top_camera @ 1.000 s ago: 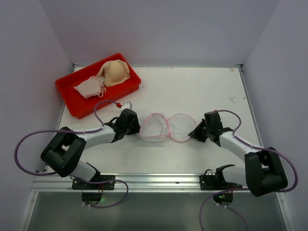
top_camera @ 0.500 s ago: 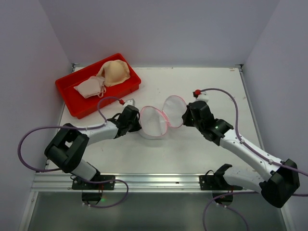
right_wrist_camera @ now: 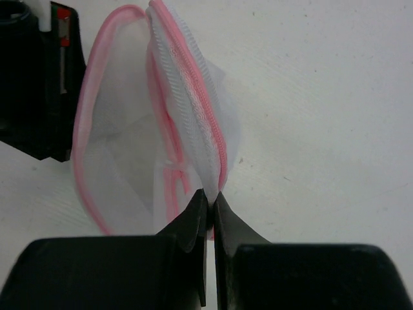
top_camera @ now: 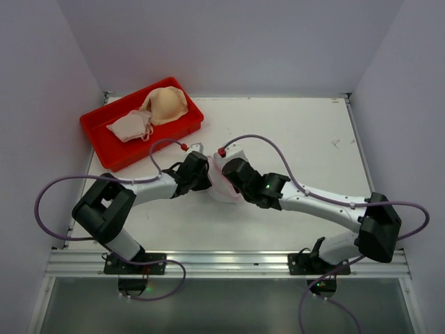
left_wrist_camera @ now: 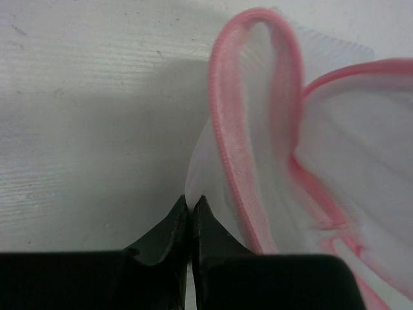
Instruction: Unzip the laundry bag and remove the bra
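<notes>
The laundry bag [top_camera: 222, 186], a white mesh pouch with a pink zipper rim, stands folded on the table between my two grippers. My left gripper [top_camera: 207, 174] is shut on its mesh edge [left_wrist_camera: 200, 174]; the pink rim [left_wrist_camera: 226, 129] rises just right of the black fingertips [left_wrist_camera: 177, 216]. My right gripper [top_camera: 227, 174] is shut on the other half's white zipper edge [right_wrist_camera: 193, 97], pressed close against the left half. The beige-peach bra [top_camera: 165, 104] with its paler part [top_camera: 130, 126] lies in the red tray [top_camera: 97, 149], away from both grippers.
The red tray sits at the table's back left corner. My left gripper's black body [right_wrist_camera: 39, 84] shows close beside the bag in the right wrist view. Purple cables [top_camera: 261, 142] arc over both arms. White walls enclose the table.
My right arm swung left across the table, carrying its half of the bag over onto the left half. Both grippers closed on the mesh.
</notes>
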`<move>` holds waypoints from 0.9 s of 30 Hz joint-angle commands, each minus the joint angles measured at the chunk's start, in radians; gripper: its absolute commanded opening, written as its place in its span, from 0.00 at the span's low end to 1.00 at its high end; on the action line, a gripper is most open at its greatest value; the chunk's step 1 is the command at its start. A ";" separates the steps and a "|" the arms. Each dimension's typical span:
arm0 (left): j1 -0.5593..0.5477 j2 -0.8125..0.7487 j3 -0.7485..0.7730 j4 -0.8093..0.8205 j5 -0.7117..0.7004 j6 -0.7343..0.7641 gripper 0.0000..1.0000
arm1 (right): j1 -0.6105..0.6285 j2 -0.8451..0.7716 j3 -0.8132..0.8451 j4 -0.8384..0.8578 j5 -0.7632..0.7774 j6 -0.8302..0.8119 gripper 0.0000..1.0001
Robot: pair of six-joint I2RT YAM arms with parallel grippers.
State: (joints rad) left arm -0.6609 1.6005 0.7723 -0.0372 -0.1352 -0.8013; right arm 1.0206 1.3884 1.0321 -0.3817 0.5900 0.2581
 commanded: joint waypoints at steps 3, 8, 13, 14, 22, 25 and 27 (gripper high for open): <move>-0.008 0.012 -0.013 0.088 0.031 -0.030 0.00 | 0.076 0.078 0.068 0.029 0.050 -0.105 0.04; -0.008 0.013 -0.056 0.120 0.042 -0.050 0.00 | 0.104 0.095 0.039 0.082 -0.128 -0.143 0.15; -0.006 -0.005 -0.120 0.172 0.049 -0.079 0.00 | 0.122 0.084 -0.007 0.136 -0.287 -0.180 0.22; -0.006 -0.007 -0.128 0.181 0.049 -0.082 0.00 | 0.121 0.084 -0.016 0.142 -0.326 -0.180 0.25; -0.002 -0.079 -0.212 0.218 0.043 -0.111 0.00 | 0.121 0.152 -0.032 0.135 -0.358 -0.163 0.32; 0.009 -0.131 -0.241 0.206 0.031 -0.110 0.03 | 0.113 0.149 -0.052 0.138 -0.372 -0.151 0.36; 0.017 -0.157 -0.255 0.189 0.028 -0.110 0.10 | 0.099 0.147 -0.063 0.139 -0.387 -0.148 0.36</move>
State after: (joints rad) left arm -0.6559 1.4967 0.5438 0.1822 -0.0826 -0.9035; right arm 1.1339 1.5383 0.9813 -0.2691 0.2359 0.1055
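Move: The right hand already pinches the zip edge of the emptied laundry bag. The bag's left side, which it is taken towards, lies about 9 cm to its left, level with it fore and aft and some 12 cm lower. The bag's middle is about 3 cm left of the right hand and 9 cm below; the red bin is roughly 26 cm ahead, 35 cm left and 13 cm down. The left fingers already hold that left side, right at their tips. Leftwards first, then back and increasingly down, the right hand carries the zip edge over the bag towards the left gripper, about 7 cm each way, turning some 25 degrees counter-clockwise as its fingers part to roughly a third and release their pinch. The left hand keeps its grip low on the bag, sinks a little, then draws back about 2.5 cm, rolling slightly left side down. ##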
